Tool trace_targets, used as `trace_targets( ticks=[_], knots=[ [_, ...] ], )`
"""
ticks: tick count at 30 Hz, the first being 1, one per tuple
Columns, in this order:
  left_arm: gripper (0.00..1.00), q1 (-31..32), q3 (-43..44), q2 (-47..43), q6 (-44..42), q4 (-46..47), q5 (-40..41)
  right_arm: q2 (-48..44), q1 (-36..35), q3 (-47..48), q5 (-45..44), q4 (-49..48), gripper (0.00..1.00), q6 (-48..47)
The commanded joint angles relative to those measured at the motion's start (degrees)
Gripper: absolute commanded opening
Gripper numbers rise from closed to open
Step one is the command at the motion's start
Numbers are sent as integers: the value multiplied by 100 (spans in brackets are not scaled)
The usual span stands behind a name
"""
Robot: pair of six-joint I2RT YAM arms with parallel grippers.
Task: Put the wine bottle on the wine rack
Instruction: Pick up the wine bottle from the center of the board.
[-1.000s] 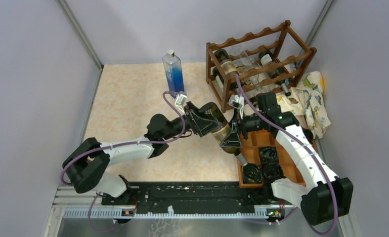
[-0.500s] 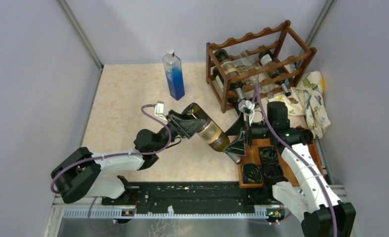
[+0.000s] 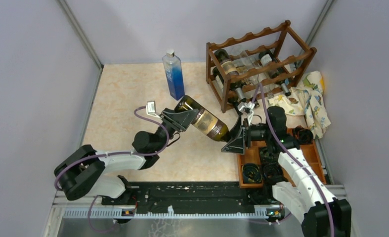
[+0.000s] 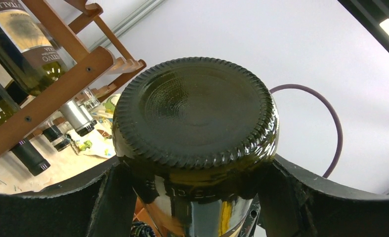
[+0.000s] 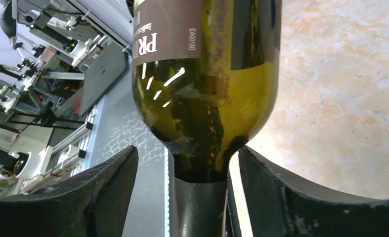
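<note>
The wine bottle (image 3: pixel 204 123), dark green with a brown label, hangs tilted over the table, base to the far left and neck to the near right. My left gripper (image 3: pixel 184 119) is shut on its body just below the base (image 4: pixel 194 113), with a finger (image 4: pixel 115 197) pressed on each side. My right gripper (image 3: pixel 233 140) stands open around the neck (image 5: pixel 209 197), with a gap on either side of it. The wine rack (image 3: pixel 254 35) stands at the far right, and its reddish rails (image 4: pixel 59 81) show in the left wrist view.
Several bottles (image 3: pixel 227 61) lie in the rack. A blue water bottle (image 3: pixel 173 74) stands upright to the rack's left. A wooden compartment tray (image 3: pixel 254 154) with black coils (image 3: pixel 261 170) sits under my right arm. A patterned cloth (image 3: pixel 311 101) lies at the right wall.
My left arm has carried the bottle left and toward the back. My right gripper has barely moved and stayed open, its jaws apart around the neck.
</note>
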State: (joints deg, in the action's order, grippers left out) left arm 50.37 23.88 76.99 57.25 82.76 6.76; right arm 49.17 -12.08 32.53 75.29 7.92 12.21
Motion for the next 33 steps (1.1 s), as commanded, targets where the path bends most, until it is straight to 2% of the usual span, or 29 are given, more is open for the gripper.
trace_targets(
  ticks=[1,2,4,5,6,10,17,23,26,28,30,32,33],
  knots=[
    [0,-18,341,9,231,1201,277,-15,31,-8,299,-1239,67,946],
    [0,-18,339,46,238,1223,280,-5,30,-34,321,-1394,61,1141],
    [0,-16,324,76,259,1284,308,17,34,-77,327,-1623,41,1406],
    [0,-18,313,91,260,1316,334,29,30,-88,322,-1645,35,1451],
    [0,-18,304,96,256,1339,358,38,30,-87,329,-1638,33,1463],
    [0,-18,284,74,200,1382,470,49,30,-98,326,-1610,40,1452],
    [0,-45,275,43,146,1396,536,49,34,-96,338,-1597,41,1452],
    [0,-62,249,53,107,1414,587,58,32,-82,352,-1498,47,1352],
    [0,-79,240,71,110,1427,597,59,30,-48,345,-1366,46,1228],
    [0,-80,244,91,111,1427,588,67,32,-29,336,-1330,39,1191],
    [0,-83,249,126,119,1427,574,75,30,-7,332,-1320,24,1175],
    [0,-84,249,148,126,1407,563,77,30,31,349,-1320,5,1156],
    [0,-86,249,156,140,1388,558,82,30,52,361,-1320,0,1146]
  ],
)
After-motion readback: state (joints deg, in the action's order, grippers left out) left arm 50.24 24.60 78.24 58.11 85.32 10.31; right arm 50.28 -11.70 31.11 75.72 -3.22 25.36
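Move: The left hand already holds the wine bottle near its base; the bottle's middle lies some 4 cm back, 8 cm to the right and 4 cm below that hand. From the right hand, whose open fingers straddle the neck, the middle is about 5 cm ahead, 10 cm left and 5 cm up. From the right hand, the wooden tray is roughly 6 cm ahead, 24 cm right and 20 cm down, and the wine rack 45 cm ahead, 16 cm right and 8 cm down. Rising only about 1.5 cm and then settling slightly back, the right hand closes its fingers around the neck just below the shoulder: most of the way at once, a slight easing open, then a last squeeze that pinches it from both sides. The left hand keeps its grip on the base end, easing about 1 cm forward and up. ##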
